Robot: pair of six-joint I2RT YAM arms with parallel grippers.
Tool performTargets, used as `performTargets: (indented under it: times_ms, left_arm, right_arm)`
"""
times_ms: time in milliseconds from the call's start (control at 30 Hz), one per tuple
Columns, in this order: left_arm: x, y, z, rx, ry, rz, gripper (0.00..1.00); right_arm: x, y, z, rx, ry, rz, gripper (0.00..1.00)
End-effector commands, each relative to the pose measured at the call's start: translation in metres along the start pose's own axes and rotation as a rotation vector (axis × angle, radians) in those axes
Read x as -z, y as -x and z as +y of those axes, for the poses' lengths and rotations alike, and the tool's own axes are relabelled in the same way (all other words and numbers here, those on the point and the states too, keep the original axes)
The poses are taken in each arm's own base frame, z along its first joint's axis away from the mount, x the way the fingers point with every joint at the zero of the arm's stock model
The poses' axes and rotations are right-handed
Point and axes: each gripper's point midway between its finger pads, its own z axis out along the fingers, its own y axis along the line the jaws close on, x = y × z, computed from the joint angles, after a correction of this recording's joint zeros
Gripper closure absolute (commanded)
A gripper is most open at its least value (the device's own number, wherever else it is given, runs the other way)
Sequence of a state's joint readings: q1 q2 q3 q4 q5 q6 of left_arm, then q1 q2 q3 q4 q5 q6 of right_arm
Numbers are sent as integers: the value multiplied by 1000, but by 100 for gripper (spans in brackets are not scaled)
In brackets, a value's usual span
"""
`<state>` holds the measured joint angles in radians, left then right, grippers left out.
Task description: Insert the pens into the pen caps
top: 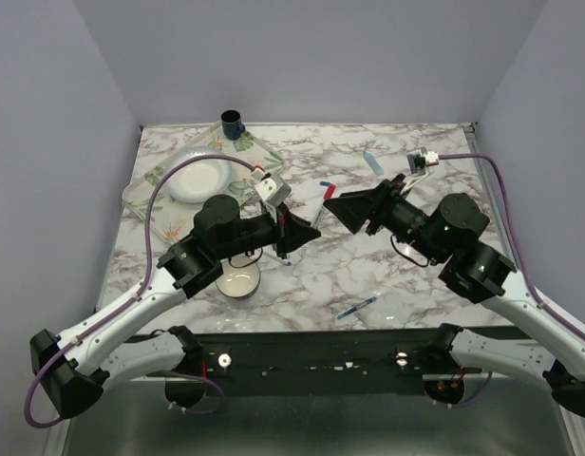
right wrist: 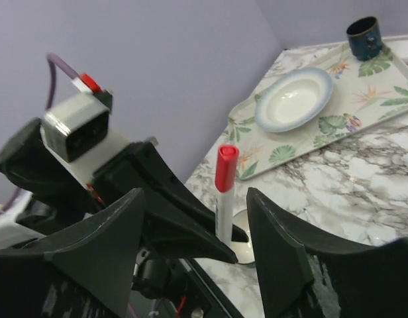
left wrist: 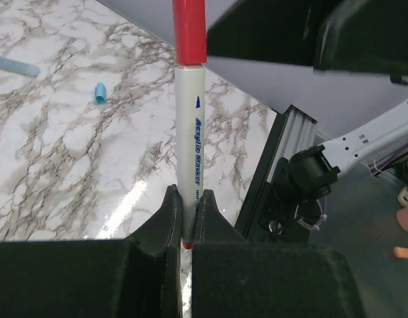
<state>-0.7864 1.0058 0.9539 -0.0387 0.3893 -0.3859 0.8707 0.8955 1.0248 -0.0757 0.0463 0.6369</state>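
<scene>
My left gripper [top: 310, 232] [left wrist: 189, 195] is shut on the white barrel of the red pen [left wrist: 189, 132], near its red tail end. The red cap [top: 329, 198] [left wrist: 189, 30] [right wrist: 225, 167] sits on the pen's far tip. My right gripper [top: 336, 203] [right wrist: 196, 196] is open, with its jaws just short of the capped tip and not touching it. The light blue pen [top: 372, 161] [left wrist: 12, 65] and a small light blue cap [left wrist: 99, 93] lie on the table beyond. The blue-ended white pen [top: 359, 306] lies near the front edge. A small blue cap [top: 323, 184] lies beside the red one.
A leaf-patterned tray [top: 150, 190] [right wrist: 363, 99] at the back left holds a white plate [top: 199, 179] [right wrist: 293, 99] and a dark blue cup [top: 232, 122] [right wrist: 364, 34]. A small white bowl [top: 238, 277] stands under the left arm. Purple walls enclose three sides.
</scene>
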Motion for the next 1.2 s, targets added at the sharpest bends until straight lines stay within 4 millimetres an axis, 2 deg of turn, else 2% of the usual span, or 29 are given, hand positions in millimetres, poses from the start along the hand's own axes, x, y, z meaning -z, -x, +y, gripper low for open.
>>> performTargets:
  times_ms: [0, 67, 100, 133, 167, 267, 467, 633, 933, 1167]
  left_arm:
    - [17, 1, -10, -94, -6, -82, 100]
    - [22, -6, -13, -106, -10, -90, 100]
    - [29, -1, -14, -118, 3, -121, 100]
    - [32, -1, -14, -130, 9, -134, 100]
    - [34, -5, -11, -135, 20, -140, 100]
    - [42, 0, -11, -153, 45, -178, 100]
    - [43, 2, -11, -153, 56, -154, 100]
    - [42, 1, -13, -151, 40, -142, 100]
    - [42, 1, -13, -149, 42, -141, 100]
    - [42, 1, -15, -143, 34, -144, 100]
  right_arm:
    - [11, 22, 34, 6, 98, 8, 28]
    - [10, 28, 42, 18, 125, -4, 28]
    - [9, 29, 44, 26, 132, -3, 28]
    - [10, 39, 50, 32, 143, -22, 28]
    - [4, 36, 48, 46, 134, -5, 28]
    - [-2, 41, 54, 63, 142, -4, 31]
    - [-20, 28, 64, 41, 197, 34, 34]
    - [-35, 13, 61, 37, 168, 66, 38]
    - [-33, 10, 53, 31, 138, 32, 59]
    - [-32, 0, 48, 25, 127, 51, 59]
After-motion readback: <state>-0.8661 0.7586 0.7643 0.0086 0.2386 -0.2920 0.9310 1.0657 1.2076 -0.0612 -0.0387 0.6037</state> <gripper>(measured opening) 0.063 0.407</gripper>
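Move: The red cap, on the pen the left hand already holds upright, stands about 3 cm ahead of the open right hand, 1 cm to its left and 3 cm above. From the right hand, the blue pen lies on the table some 9 cm back and 8 cm right, the bowl roughly 24 cm left and 1 cm back, both about 35 cm below. From the left hand the cap is about 8 cm above, 2 cm ahead and 2 cm right. Right hand rises, then goes 5 cm left, fingers half-closing around the red cap; left backs leftward with the pen. ##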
